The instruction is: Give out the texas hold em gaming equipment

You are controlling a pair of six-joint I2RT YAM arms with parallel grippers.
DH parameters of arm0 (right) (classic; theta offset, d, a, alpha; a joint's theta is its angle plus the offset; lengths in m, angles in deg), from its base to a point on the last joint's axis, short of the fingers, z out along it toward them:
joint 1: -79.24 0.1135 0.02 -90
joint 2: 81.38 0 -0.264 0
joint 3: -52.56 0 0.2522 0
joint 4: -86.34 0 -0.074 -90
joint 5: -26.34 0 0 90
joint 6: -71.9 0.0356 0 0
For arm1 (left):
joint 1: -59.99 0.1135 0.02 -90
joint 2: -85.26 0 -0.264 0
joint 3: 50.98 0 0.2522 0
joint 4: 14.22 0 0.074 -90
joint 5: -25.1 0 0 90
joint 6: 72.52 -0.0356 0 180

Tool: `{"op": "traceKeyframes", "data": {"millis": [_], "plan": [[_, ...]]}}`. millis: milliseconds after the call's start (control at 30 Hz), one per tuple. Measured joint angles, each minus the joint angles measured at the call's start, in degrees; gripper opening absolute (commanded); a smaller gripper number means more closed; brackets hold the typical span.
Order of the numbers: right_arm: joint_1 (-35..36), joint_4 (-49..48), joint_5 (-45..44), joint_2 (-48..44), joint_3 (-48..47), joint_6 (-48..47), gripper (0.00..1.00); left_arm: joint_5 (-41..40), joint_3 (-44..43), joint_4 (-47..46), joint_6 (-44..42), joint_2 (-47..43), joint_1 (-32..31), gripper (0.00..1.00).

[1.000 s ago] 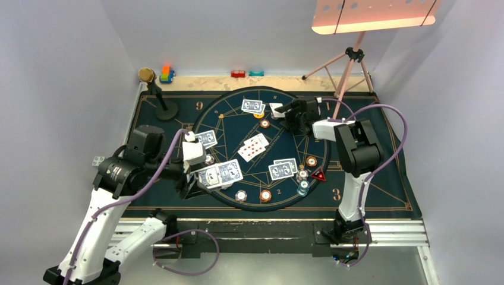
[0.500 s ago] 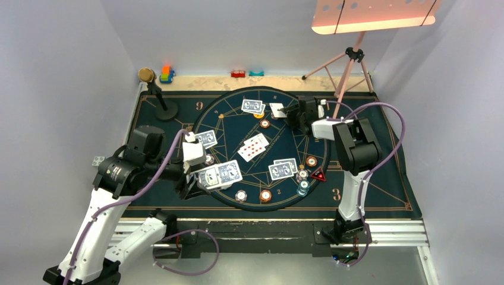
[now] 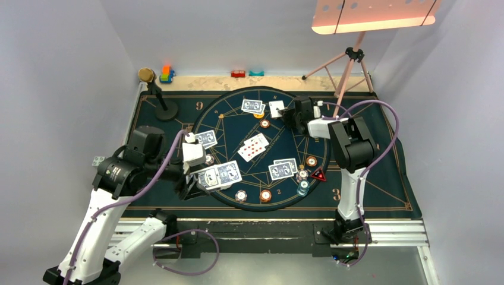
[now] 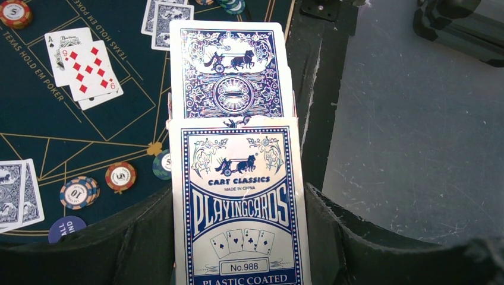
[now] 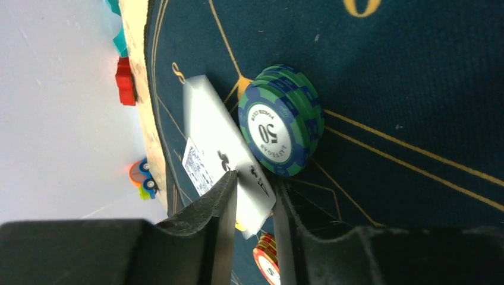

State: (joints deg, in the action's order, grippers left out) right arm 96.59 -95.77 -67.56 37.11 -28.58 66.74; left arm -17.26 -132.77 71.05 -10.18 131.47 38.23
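Observation:
My left gripper [image 4: 241, 249] is shut on a blue-and-white playing-card box [image 4: 241, 208], and a card [image 4: 229, 71] sticks out of its top. It hovers over the round mat's left side, where the box [image 3: 220, 175] shows from above. My right gripper [image 5: 254, 184] is at the far side of the mat. Its jaws stand narrowly apart around a tilted white card [image 5: 214, 127] that leans by a green-blue chip stack [image 5: 285, 127]. Face-down card pairs [image 3: 252, 107] [image 3: 283, 168] and face-up cards [image 3: 254, 146] lie on the mat. So do chips [image 3: 265, 195] and the triangular marker [image 3: 318, 174].
A gold-headed microphone [image 3: 156, 92] stands at the far left corner. Small toy blocks [image 3: 167, 74] [image 3: 238, 73] line the back edge. A pink tripod stand [image 3: 350, 65] rises at the far right, close behind my right arm. An orange chip [image 5: 267, 264] lies under the right jaws.
My right gripper has shifted left onto the white card and its jaws have narrowed around it. The left arm and its card box have not moved.

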Motion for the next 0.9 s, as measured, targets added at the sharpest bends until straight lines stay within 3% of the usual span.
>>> {"op": "traceKeyframes", "data": {"millis": [100, 167, 500, 733, 900], "plan": [[0.13, 0.13, -0.48, 0.24, -0.02, 0.55, 0.05, -0.09, 0.00, 0.07, -0.02, -0.17, 0.02, 0.00], [0.17, -0.26, -0.96, 0.09, -0.13, 0.81, 0.00, -0.09, 0.00, 0.09, -0.02, -0.24, 0.09, 0.00], [0.35, -0.44, -1.20, -7.56, 5.97, -1.60, 0.00, -0.09, 0.00, 0.15, 0.00, -0.68, 0.37, 0.00], [0.76, -3.41, 2.67, -23.50, 14.84, -7.91, 0.00, -0.15, 0.00, 0.04, 0.02, -1.25, 0.37, 0.00], [3.91, -3.85, 11.23, -35.82, 19.52, -14.86, 0.00, -0.13, -0.02, -0.22, 0.07, -1.29, 0.37, 0.00]]}}
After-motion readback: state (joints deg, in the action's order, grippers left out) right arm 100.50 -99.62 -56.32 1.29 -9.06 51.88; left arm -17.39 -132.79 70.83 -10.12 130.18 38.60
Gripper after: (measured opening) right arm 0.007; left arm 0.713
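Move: The face-up card for the far player lies between the right fingertips, its middle about 3 cm ahead and 3 cm left. The green chips stand 2 cm ahead and 2 cm right; the face-down pair is roughly 13 cm left and 3 cm ahead, the red chip stack 8 cm left and 4 cm back. From the left hand, that card lies some 38 cm ahead, 24 cm right and 22 cm below. The right fingers pinch the card's near edge, then lift it about 16 cm while drawing back some 12. ##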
